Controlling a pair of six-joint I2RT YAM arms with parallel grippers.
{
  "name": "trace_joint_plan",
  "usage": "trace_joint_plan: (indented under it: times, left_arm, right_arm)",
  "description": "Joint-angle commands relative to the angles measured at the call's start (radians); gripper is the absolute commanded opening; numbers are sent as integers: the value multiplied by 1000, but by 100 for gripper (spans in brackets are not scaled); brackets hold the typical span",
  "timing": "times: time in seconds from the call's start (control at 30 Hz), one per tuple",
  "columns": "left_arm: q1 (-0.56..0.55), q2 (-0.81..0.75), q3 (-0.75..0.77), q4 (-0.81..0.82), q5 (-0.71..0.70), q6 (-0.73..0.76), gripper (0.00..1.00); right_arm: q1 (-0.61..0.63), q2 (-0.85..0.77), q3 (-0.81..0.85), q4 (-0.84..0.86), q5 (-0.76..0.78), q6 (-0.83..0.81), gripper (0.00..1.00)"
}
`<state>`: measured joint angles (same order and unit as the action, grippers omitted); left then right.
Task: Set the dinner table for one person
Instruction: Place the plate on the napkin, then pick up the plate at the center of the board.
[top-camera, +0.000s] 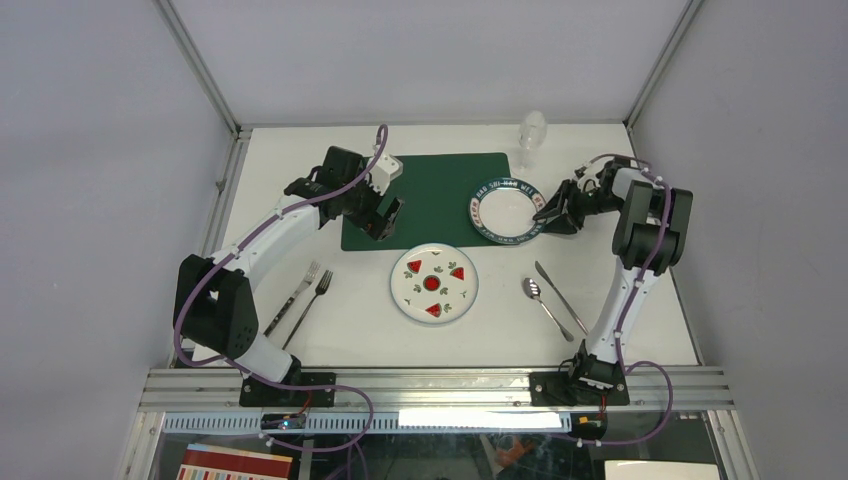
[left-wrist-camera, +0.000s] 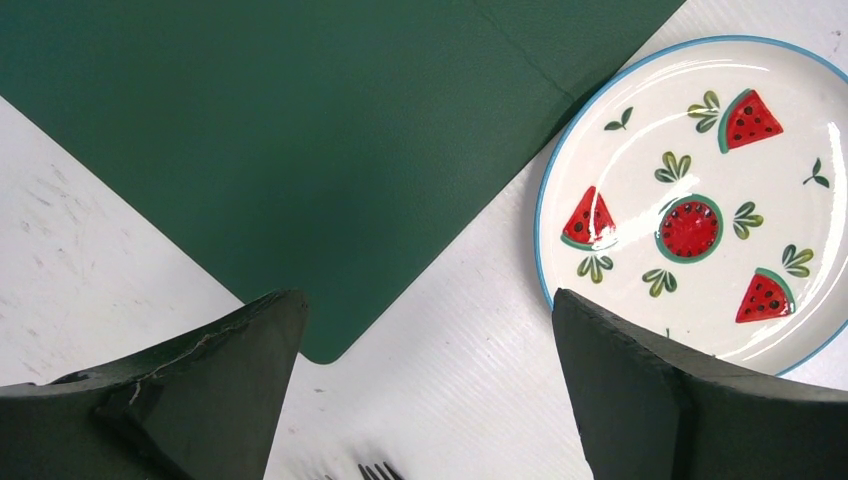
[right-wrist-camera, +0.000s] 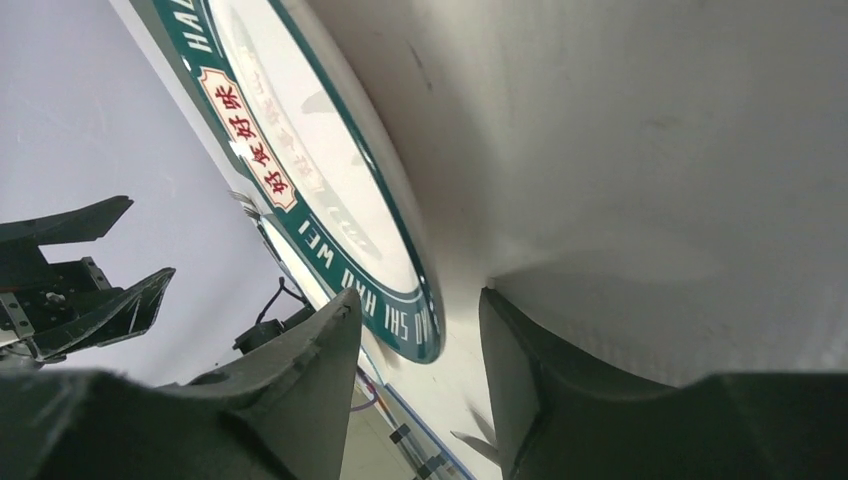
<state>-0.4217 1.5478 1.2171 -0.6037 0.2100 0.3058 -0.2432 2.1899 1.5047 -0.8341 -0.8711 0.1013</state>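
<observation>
The white dinner table (top-camera: 360, 330) carries a dark green placemat (top-camera: 430, 195) at the back. A white plate with a green lettered rim (top-camera: 505, 208) lies across the mat's right edge. My right gripper (top-camera: 548, 215) is at that plate's right rim. In the right wrist view its fingers (right-wrist-camera: 300, 370) stand apart on either side of the rim (right-wrist-camera: 400, 300) without clamping it. A watermelon-patterned plate (top-camera: 434, 283) sits in front of the mat. My left gripper (top-camera: 388, 218) hangs wide open and empty over the mat's near left corner (left-wrist-camera: 320, 345).
Two forks (top-camera: 303, 295) lie at the left. A spoon (top-camera: 545, 302) and a knife (top-camera: 560, 297) lie at the right of the watermelon plate (left-wrist-camera: 700, 200). A clear glass (top-camera: 533, 135) stands at the back edge. Silver framing (top-camera: 430, 385) borders the near side.
</observation>
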Motion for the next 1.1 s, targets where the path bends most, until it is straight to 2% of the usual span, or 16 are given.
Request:
trace_joint_plan:
  times: [0.0,0.13,0.23,0.37,0.5,0.6,0.67,0.83,1.07]
  left_arm:
    - [4,-40,1,38,17,4,99]
    - [3,-51,-5,38,19,4,99]
    - [3,-60,-15,38,27,5,99]
    - [3,-44,-40,29,74,3,99]
    - [3,5,-54,-17,139,2,99]
    - [3,27,-79,-22,177,0,99]
    - [2,41,-91,-20,196,-1,99]
    - [2,85,-106,-20,268,-10,99]
    - [1,159,-119,-6,334,-18,99]
  right_arm:
    - [-29,-71,3,-10,100,-3,51]
    - [-37,-120,-11,-15,166,-30,51]
    - [-38,-224,-61,18,219,-65,51]
    - [-29,-373,-133,18,192,-172,52]
    - [40,-438,-135,-136,148,-339,52]
    - [138,-482,-158,-166,192,-424,52]
    - [200,-516,-194,-122,236,-416,53]
    - [325,-440,-163,-180,208,-453,54]
    - [415,-359,-163,-93,240,-378,53]
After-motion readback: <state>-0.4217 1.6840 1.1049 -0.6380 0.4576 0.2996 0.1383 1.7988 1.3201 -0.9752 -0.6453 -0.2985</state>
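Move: The watermelon plate is the right hand's next goal, about 30 cm to its left and 16 cm back. The teal-rimmed plate lies on the napkin 12 cm to this hand's left and 3 cm ahead; the spoon is some 21 cm back and 2 cm left. From the left hand the watermelon plate is roughly 12 cm right, 11 cm back and 12 cm below, and the napkin's middle 12 cm right and 12 cm ahead. Its half-open fingers come free of the teal-rimmed plate's right rim: the right hand backs off about 3 cm to the right, rises some 8 cm, then sweeps left and back towards the watermelon plate, sinking a little and turning counter-clockwise. Meanwhile the left hand, wide open, sinks and draws back towards that plate's left side, fingers tipping steeper by 20 degrees. ##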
